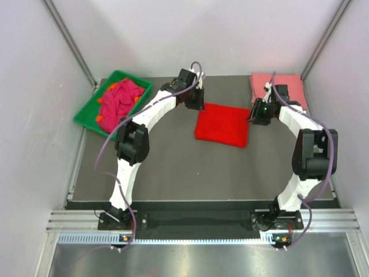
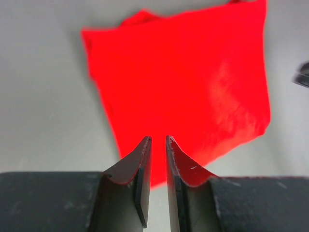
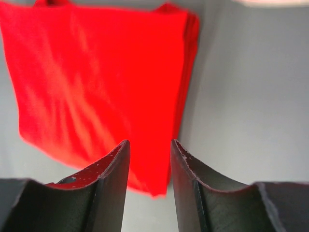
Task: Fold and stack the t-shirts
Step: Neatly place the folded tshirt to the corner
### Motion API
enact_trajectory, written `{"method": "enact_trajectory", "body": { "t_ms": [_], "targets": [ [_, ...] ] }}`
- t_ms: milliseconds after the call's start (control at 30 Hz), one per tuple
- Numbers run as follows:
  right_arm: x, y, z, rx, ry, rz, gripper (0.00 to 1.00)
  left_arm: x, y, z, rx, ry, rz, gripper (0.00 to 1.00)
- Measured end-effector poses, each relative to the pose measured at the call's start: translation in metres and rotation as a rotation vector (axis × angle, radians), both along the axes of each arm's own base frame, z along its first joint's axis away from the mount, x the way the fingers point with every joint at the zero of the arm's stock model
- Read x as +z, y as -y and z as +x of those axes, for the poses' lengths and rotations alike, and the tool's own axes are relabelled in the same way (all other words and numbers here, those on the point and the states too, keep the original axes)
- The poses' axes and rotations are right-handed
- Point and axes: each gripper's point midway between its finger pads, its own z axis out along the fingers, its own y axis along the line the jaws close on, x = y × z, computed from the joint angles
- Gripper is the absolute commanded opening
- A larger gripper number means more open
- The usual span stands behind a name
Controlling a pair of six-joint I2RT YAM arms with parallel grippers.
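Observation:
A bright red t-shirt (image 1: 222, 125) lies folded into a flat rectangle on the dark mat, mid-table. My left gripper (image 1: 196, 105) hovers at its back left corner. In the left wrist view its jaws (image 2: 158, 141) stand a narrow gap apart with nothing between them, the red t-shirt (image 2: 183, 72) lying below. My right gripper (image 1: 256, 118) hangs just off the shirt's right edge. Its jaws (image 3: 149, 145) are open wider and empty above the red t-shirt (image 3: 96, 77). A salmon pink t-shirt (image 1: 278, 86) lies folded at the back right corner.
A green tray (image 1: 86, 111) at the back left holds a heap of crumpled magenta and orange t-shirts (image 1: 120, 99). Pale walls close in the table on three sides. Both arm bases sit on the rail at the near edge.

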Motion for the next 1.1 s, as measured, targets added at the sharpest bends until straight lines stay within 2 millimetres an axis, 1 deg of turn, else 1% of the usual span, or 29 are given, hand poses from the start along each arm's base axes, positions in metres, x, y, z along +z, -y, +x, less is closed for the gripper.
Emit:
{"method": "enact_trajectory", "body": {
  "t_ms": [67, 167, 333, 367, 433, 500, 700, 900, 1000, 1100],
  "targets": [
    [-0.007, 0.001, 0.014, -0.008, 0.003, 0.000, 0.39, -0.008, 0.008, 0.008, -0.022, 0.008, -0.037, 0.23],
    [-0.026, 0.002, 0.027, -0.023, -0.008, -0.003, 0.40, -0.028, 0.016, 0.023, -0.042, 0.022, -0.080, 0.24],
    [-0.059, 0.006, 0.042, -0.060, -0.029, -0.014, 0.41, -0.064, 0.021, 0.053, -0.015, 0.053, -0.130, 0.24],
    [-0.062, 0.004, 0.045, -0.064, -0.027, 0.000, 0.41, -0.070, 0.021, 0.060, -0.001, 0.057, -0.140, 0.24],
    [-0.060, 0.006, 0.055, -0.074, -0.002, -0.002, 0.42, -0.082, 0.019, 0.075, 0.037, 0.059, -0.164, 0.25],
    [-0.060, 0.006, 0.065, -0.079, 0.021, 0.003, 0.42, -0.089, 0.015, 0.087, 0.067, 0.055, -0.188, 0.25],
    [-0.058, 0.008, 0.082, -0.069, 0.058, -0.007, 0.43, -0.076, 0.006, 0.111, 0.112, 0.107, -0.242, 0.27],
    [-0.059, 0.011, 0.089, -0.057, 0.067, -0.030, 0.43, -0.071, -0.008, 0.117, 0.132, 0.087, -0.276, 0.27],
    [-0.059, 0.012, 0.089, -0.047, 0.062, -0.042, 0.43, -0.065, -0.023, 0.112, 0.145, 0.053, -0.265, 0.27],
    [-0.060, 0.011, 0.092, -0.031, 0.060, -0.046, 0.43, -0.047, -0.042, 0.092, 0.152, 0.020, -0.237, 0.27]
  ]
}}
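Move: Some 9 cm ahead of the right hand and 7 cm below it lies the far right corner of the folded t-shirt; the shirt's middle is about 2 cm ahead and 11 cm left. The pink stack has its middle around 17 cm ahead and 13 cm right of that hand. From the left hand, the shirt's far left corner lies roughly 11 cm ahead, 3 cm right and 11 cm below. Reaching forward about 9 cm, the right hand sinks 6 cm on the way and then travels low and level to the shirt's far right corner, half-open fingers ending astride its right edge. The left hand dips forward towards the far left corner, leaning its slightly parted fingers farther right, then lifts and swings left and back, clear of the shirt. ##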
